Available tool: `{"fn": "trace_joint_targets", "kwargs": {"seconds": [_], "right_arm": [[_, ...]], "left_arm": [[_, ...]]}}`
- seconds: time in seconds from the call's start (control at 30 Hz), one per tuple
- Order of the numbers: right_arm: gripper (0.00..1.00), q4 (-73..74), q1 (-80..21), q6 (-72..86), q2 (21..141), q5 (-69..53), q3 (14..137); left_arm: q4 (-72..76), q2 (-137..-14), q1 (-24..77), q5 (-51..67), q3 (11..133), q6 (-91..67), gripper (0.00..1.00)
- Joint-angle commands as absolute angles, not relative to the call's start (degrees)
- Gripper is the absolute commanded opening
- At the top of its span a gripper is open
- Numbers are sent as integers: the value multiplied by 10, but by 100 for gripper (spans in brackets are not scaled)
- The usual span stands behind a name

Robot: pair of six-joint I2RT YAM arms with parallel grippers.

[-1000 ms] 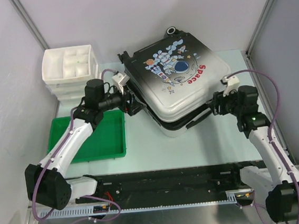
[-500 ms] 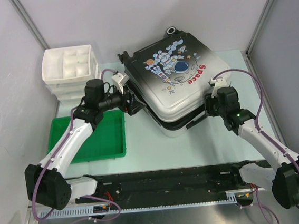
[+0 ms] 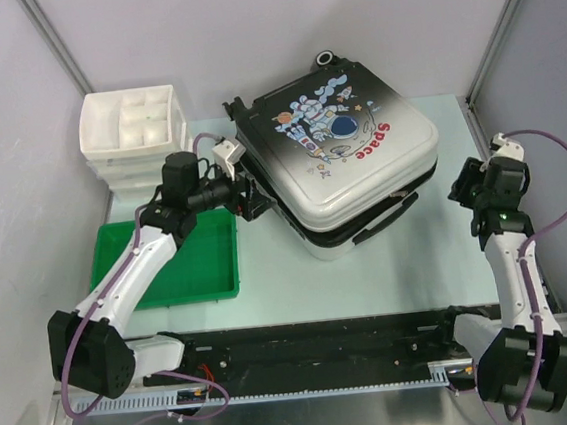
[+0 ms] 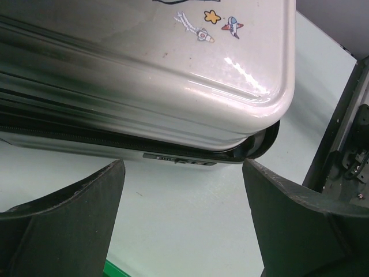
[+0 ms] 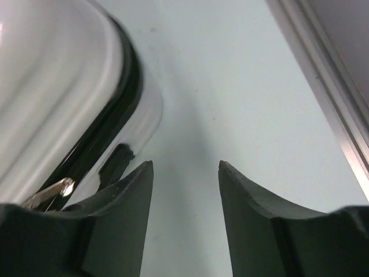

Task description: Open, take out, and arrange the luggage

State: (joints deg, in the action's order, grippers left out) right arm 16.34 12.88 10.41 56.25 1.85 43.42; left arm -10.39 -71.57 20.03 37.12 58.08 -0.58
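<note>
The luggage (image 3: 348, 151) lies flat in the middle of the table, astronaut picture and "Space" lettering facing up, with a dark seam between its two shells along the front edge. My left gripper (image 3: 253, 197) hovers at its left side, wide open. In the left wrist view the luggage (image 4: 173, 86) shows its zipper line just ahead of the empty left gripper (image 4: 181, 167). My right gripper (image 3: 460, 187) stands off the right corner, apart from the shell. In the right wrist view the right gripper (image 5: 185, 164) is open over bare table, with the luggage (image 5: 52, 86) at the left.
A white compartmented drawer box (image 3: 130, 127) stands at the back left. A flat green tray (image 3: 178, 268) lies in front of it under my left arm. A black rail (image 3: 326, 344) runs along the near edge. A metal frame post (image 3: 494, 52) borders the right side.
My right arm has swung right, away from the luggage's front right edge, and its jaws have narrowed a little. The left arm and the luggage have not moved.
</note>
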Motion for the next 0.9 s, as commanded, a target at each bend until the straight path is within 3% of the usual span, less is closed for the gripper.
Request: {"fn": "trace_joint_targets", "kwargs": {"seconds": [0.0,0.07,0.17,0.2,0.3,0.57,0.87], "right_arm": [[60,187,122,42,535,-128,456],[62,190,50,53,533,-71,454],[74,171,-52,72,534,-14,451],[83,166,-71,77,543,13,451],[92,149,-124,97,563,59,451],[92,133,-172,123,624,128,452],[88,97,-140,217,632,200,454]], "left_arm": [[-93,-712,200,379,577,4,88],[-93,-716,200,381,580,4,88],[-93,-716,200,377,584,-12,88],[-91,-714,200,378,585,-12,88],[-91,-711,200,378,585,-13,89],[-92,-709,200,377,583,-14,89],[-91,-709,200,376,577,-13,89]]}}
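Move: The zipper pull on the suitcase's near right side lies about 14 cm left of the right hand, some 3 cm ahead and 4 cm lower. The black side handle sits just below it, roughly 17 cm left of the hand and 1 cm back; the suitcase's middle is about 25 cm left and 14 cm ahead. From the left hand, the zipper pull lies about 28 cm to the right, 2 cm ahead and 8 cm lower. The right hand swings left, back to the suitcase's near right side, carrying its fingertips about 15 cm across and turning some 25 degrees counter-clockwise, while the fingers spread from half open to nearly wide. Over the zipper pull it then sinks about 4 cm from its highest point, easing 2 cm back to the right and giving back some 10 degrees of the turn, so that the pull comes between the still-open fingers, no grip taken yet. ##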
